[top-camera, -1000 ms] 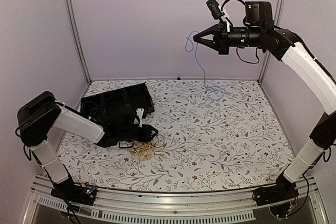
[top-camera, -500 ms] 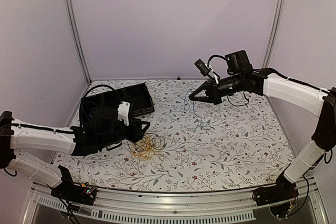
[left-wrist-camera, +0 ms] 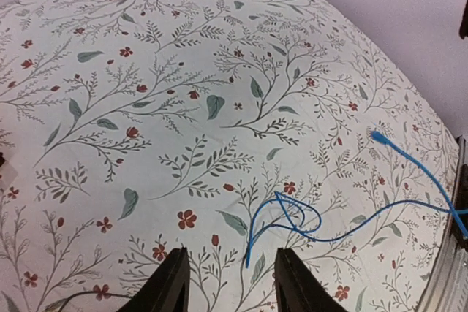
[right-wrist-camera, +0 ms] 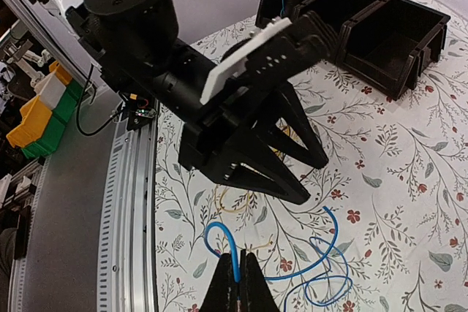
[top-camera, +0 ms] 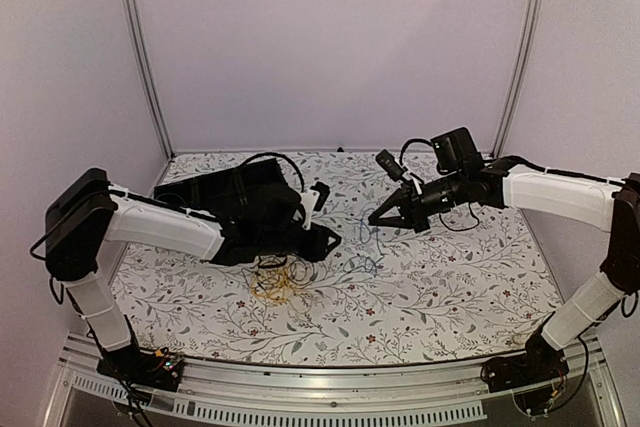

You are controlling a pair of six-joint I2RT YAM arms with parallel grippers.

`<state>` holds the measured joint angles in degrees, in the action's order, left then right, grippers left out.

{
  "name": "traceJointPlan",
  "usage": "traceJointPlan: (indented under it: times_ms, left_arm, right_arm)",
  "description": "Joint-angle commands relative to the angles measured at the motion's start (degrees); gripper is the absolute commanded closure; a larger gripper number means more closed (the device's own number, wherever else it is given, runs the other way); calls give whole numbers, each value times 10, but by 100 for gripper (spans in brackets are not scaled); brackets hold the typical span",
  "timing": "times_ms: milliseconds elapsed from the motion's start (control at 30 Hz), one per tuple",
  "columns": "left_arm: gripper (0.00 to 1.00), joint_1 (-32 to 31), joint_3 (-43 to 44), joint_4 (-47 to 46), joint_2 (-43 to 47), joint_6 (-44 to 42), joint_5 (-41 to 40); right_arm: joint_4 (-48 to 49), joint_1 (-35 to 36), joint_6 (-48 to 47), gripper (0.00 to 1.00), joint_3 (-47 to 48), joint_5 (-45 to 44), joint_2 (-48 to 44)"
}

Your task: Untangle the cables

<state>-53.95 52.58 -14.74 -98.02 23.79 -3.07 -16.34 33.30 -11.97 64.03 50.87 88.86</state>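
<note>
A thin blue cable (top-camera: 366,250) lies in loose loops mid-table, one end rising to my right gripper (top-camera: 373,220). That gripper (right-wrist-camera: 238,283) is shut on the blue cable (right-wrist-camera: 325,253) well above the table. My left gripper (top-camera: 334,239) hovers low a little to the left of it, facing the right one. Its jaws are open with nothing between them (left-wrist-camera: 230,286), and the blue cable's (left-wrist-camera: 292,217) free end lies just ahead of the fingertips. A yellow cable tangle (top-camera: 280,282) rests nearer the front, also seen as a yellow cable (right-wrist-camera: 234,202) under the left gripper (right-wrist-camera: 248,144). A thin dark cable (left-wrist-camera: 77,296) lies beside the left finger.
A black compartmented bin (top-camera: 215,192) stands at the back left behind my left arm, and the black bin (right-wrist-camera: 380,27) shows in the right wrist view too. An aluminium rail (top-camera: 350,387) runs along the near edge. Purple walls close three sides.
My right arm came down from high at the back to lower over mid-table, bringing the blue cable along. My left arm swung right, from by the bin toward the centre.
</note>
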Motion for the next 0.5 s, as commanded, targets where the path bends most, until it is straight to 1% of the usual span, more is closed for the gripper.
traceJointPlan:
  times_ms: [0, 100, 167, 267, 367, 467]
  left_arm:
    - [61, -5, 91, 77, -95, 36, 113]
    - [60, -5, 146, 123, -143, 48, 152]
    - [60, -6, 163, 131, -158, 49, 164]
    - [60, -6, 171, 121, -169, 42, 188]
    - [60, -7, 176, 98, -181, 33, 236]
    - [60, -6, 178, 85, -189, 43, 269]
  right_arm:
    - [8, -3, -46, 100, -41, -9, -45]
    - [6, -2, -58, 100, -62, -7, -56]
    - [10, -3, -64, 100, -72, -8, -65]
    - [18, -2, -67, 100, -82, -10, -73]
    - [20, -3, -69, 100, -85, -8, -72]
    - [22, -3, -71, 100, -87, -7, -70]
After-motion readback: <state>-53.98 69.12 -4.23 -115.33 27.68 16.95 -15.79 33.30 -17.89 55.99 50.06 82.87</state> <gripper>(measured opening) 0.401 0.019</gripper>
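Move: The loose loop of blue cable lies about 8 cm to the left hand's right, 1 cm ahead and some 11 cm below. The yellow cables are roughly 15 cm left of that hand and 3 cm back; the black bin is some 28 cm left and 22 cm ahead. From the right hand, which already pinches the blue cable, the loop is about 4 cm ahead, 3 cm left and 20 cm down. Left hand, part-open, swings 7 cm right and 6 down towards the blue loop; right, still pinching, backs 3 cm. ##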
